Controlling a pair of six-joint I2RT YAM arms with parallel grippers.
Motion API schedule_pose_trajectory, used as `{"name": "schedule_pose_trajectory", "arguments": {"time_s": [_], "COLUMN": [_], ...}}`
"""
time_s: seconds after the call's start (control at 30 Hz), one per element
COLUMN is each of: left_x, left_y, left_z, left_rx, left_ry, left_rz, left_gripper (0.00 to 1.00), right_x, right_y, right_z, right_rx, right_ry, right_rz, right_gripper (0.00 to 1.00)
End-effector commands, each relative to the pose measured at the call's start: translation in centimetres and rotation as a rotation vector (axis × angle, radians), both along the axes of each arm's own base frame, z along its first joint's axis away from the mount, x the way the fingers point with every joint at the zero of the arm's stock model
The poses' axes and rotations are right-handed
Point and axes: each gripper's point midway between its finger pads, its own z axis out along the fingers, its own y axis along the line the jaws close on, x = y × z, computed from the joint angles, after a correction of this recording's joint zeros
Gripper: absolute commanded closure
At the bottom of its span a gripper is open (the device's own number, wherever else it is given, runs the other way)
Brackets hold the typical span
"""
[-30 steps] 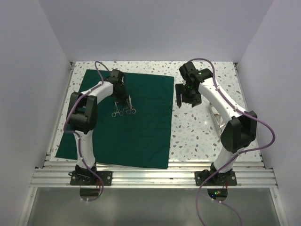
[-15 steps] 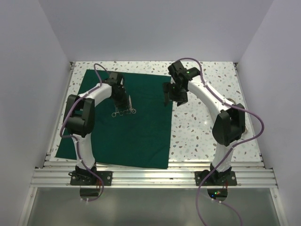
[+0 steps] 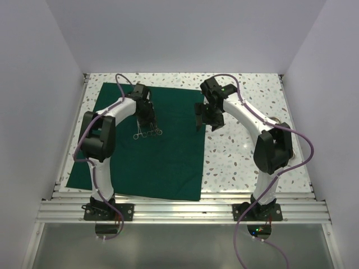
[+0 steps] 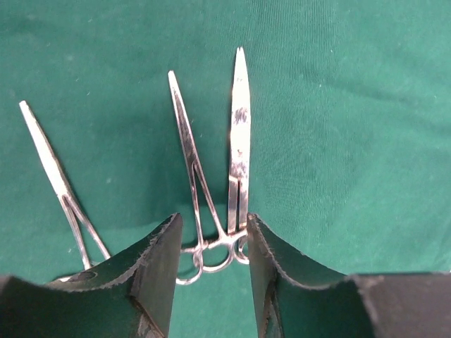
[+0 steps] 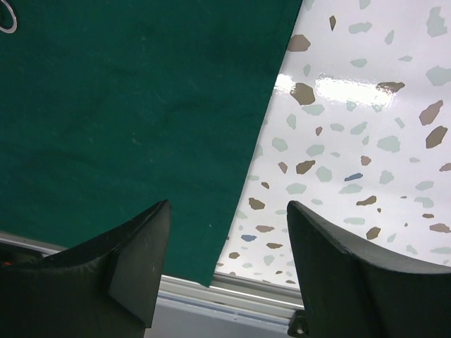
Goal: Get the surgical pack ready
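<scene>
The surgical pack (image 3: 162,162) lies as a broad flat dark green sheet over the left half of the table. Three steel instruments (image 3: 147,133) rest on it, ring handles toward the near side. My left gripper (image 3: 147,119) hangs low over them and is open. In the left wrist view its fingertips (image 4: 213,222) straddle the ring handles of a clamp (image 4: 197,169) and scissors (image 4: 239,141), and another clamp (image 4: 53,169) lies to the left. My right gripper (image 3: 201,119) is open and empty above the cloth's right edge (image 5: 254,141).
The speckled terrazzo tabletop (image 3: 241,157) shows to the right of the cloth, with a pale tray on it mostly hidden under my right arm. An aluminium rail (image 3: 185,207) runs along the near edge and also shows in the right wrist view (image 5: 232,289). Pale walls close in the left, right and far sides.
My left gripper has gone from shut to open over the instruments, which now lie free on the cloth. The right arm swung left, bringing its gripper to the cloth's right edge.
</scene>
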Motion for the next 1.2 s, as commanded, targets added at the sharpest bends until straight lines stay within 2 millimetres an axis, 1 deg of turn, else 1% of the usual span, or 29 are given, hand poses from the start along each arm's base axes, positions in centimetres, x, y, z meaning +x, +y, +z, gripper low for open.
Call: {"name": "schedule_pose_trajectory", "arguments": {"time_s": [0.0,0.1,0.2,0.3,0.33,0.37,0.43,0.47,0.5,0.53,0.6,0.67,0.73,0.77,0.8,0.87,0.97,1.0,1.03,1.1,1.13,1.17], "left_x": [0.5,0.4,0.1,-0.6,-0.8,-0.9,-1.2,-1.4,-1.2,-1.4,-1.4,-1.8,-1.9,-2.1,-2.1,-2.5,-2.4,-2.3,-1.9,-1.5,-0.9,-0.7], "left_y": [-0.1,0.3,0.9,1.1,1.7,1.8,2.1,2.2,2.3,2.5,2.5,2.8,2.8,2.8,2.8,3.3,3.7,3.7,3.6,3.4,3.1,3.0], "left_z": [-0.2,-1.0,-1.9,-2.9,-3.3,-3.5,-3.8,-4.5,-4.5,-5.1,-5.4,-6.2,-6.5,-7.0,-7.2,-7.9,-7.8,-7.7,-7.1,-6.2,-4.8,-4.0], "left_rx": [0.031,0.055,0.085,0.097,0.129,0.133,0.153,0.163,0.169,0.184,0.197,0.232,0.26,0.27,0.278,0.313,0.339,0.342,0.335,0.328,0.313,0.305], "left_ry": [0.012,0.026,0.049,0.084,0.089,0.09,0.098,0.114,0.114,0.135,0.145,0.175,0.183,0.193,0.199,0.219,0.216,0.211,0.191,0.161,0.126,0.108], "left_rz": [0.019,0.029,0.043,0.046,0.055,0.05,0.045,0.033,0.03,0.025,0.004,-0.023,-0.039,-0.058,-0.066,-0.087,-0.106,-0.108,-0.11,-0.11,-0.107,-0.106], "left_gripper": [0.56,0.57,0.61,0.7,0.77,0.78,0.78,0.77,0.73,0.72,0.69,0.69,0.72,0.74,0.78,0.84,0.94,1.0,1.0,1.0,1.0,1.0], "right_x": [0.3,0.2,0.1,0.0,0.0,0.0,0.1,0.2,0.2,0.2,0.4,0.5,0.7,0.8,0.9,1.2,1.7,1.8,1.9,2.1,2.4,2.8], "right_y": [0.4,0.4,0.3,0.2,0.1,0.2,0.2,0.2,0.3,0.4,0.5,0.7,1.0,1.2,1.3,1.7,2.3,2.8,3.0,3.9,4.3,5.0], "right_z": [2.3,2.2,2.1,2.0,2.0,2.0,2.0,1.9,1.9,1.9,1.9,1.9,1.7,1.7,1.4,1.5,1.3,1.4,1.1,1.3,1.0,1.2], "right_rx": [0.05,0.052,0.048,0.042,0.042,0.041,0.042,0.042,0.043,0.046,0.052,0.058,0.061,0.069,0.071,0.082,0.094,0.107,0.112,0.144,0.156,0.181], "right_ry": [-0.058,-0.057,-0.054,-0.052,-0.054,-0.054,-0.058,-0.058,-0.057,-0.053,-0.054,-0.052,-0.048,-0.049,-0.045,-0.053,-0.055,-0.058,-0.051,-0.053,-0.05,-0.066], "right_rz": [0.0,0.001,0.006,0.008,0.008,0.011,0.01,0.009,0.011,0.011,0.009,0.01,0.01,0.009,0.008,0.012,0.019,0.024,0.027,0.039,0.042,0.051], "right_gripper": [0.29,0.29,0.29,0.29,0.29,0.29,0.29,0.29,0.29,0.29,0.29,0.29,0.29,0.29,0.29,0.29,0.29,0.29,0.29,0.28,0.28,0.28]}}
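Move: The middle clamp lies just below the left hand's parted fingertips, its middle about 2 cm ahead, 1 cm to the left and 2 cm down. At that same depth, the scissors' middle is some 2 cm ahead and 2 cm to the right of the hand, and the left clamp's roughly 1 cm ahead and 7 cm to the left. From the right hand the middle clamp is about 27 cm left, 9 cm ahead and 12 cm below. Pinching the middle clamp's shanks just behind the joint, the left fingers end nearly shut: they sink about 1.5 cm onto the clamp while easing 1 cm left, part closed, open slightly, then close again. Meanwhile the wrist rolls about 10 degrees, left side up. Late on, the empty, open right hand drifts some 2 cm left and 1 cm forward over the cloth. ##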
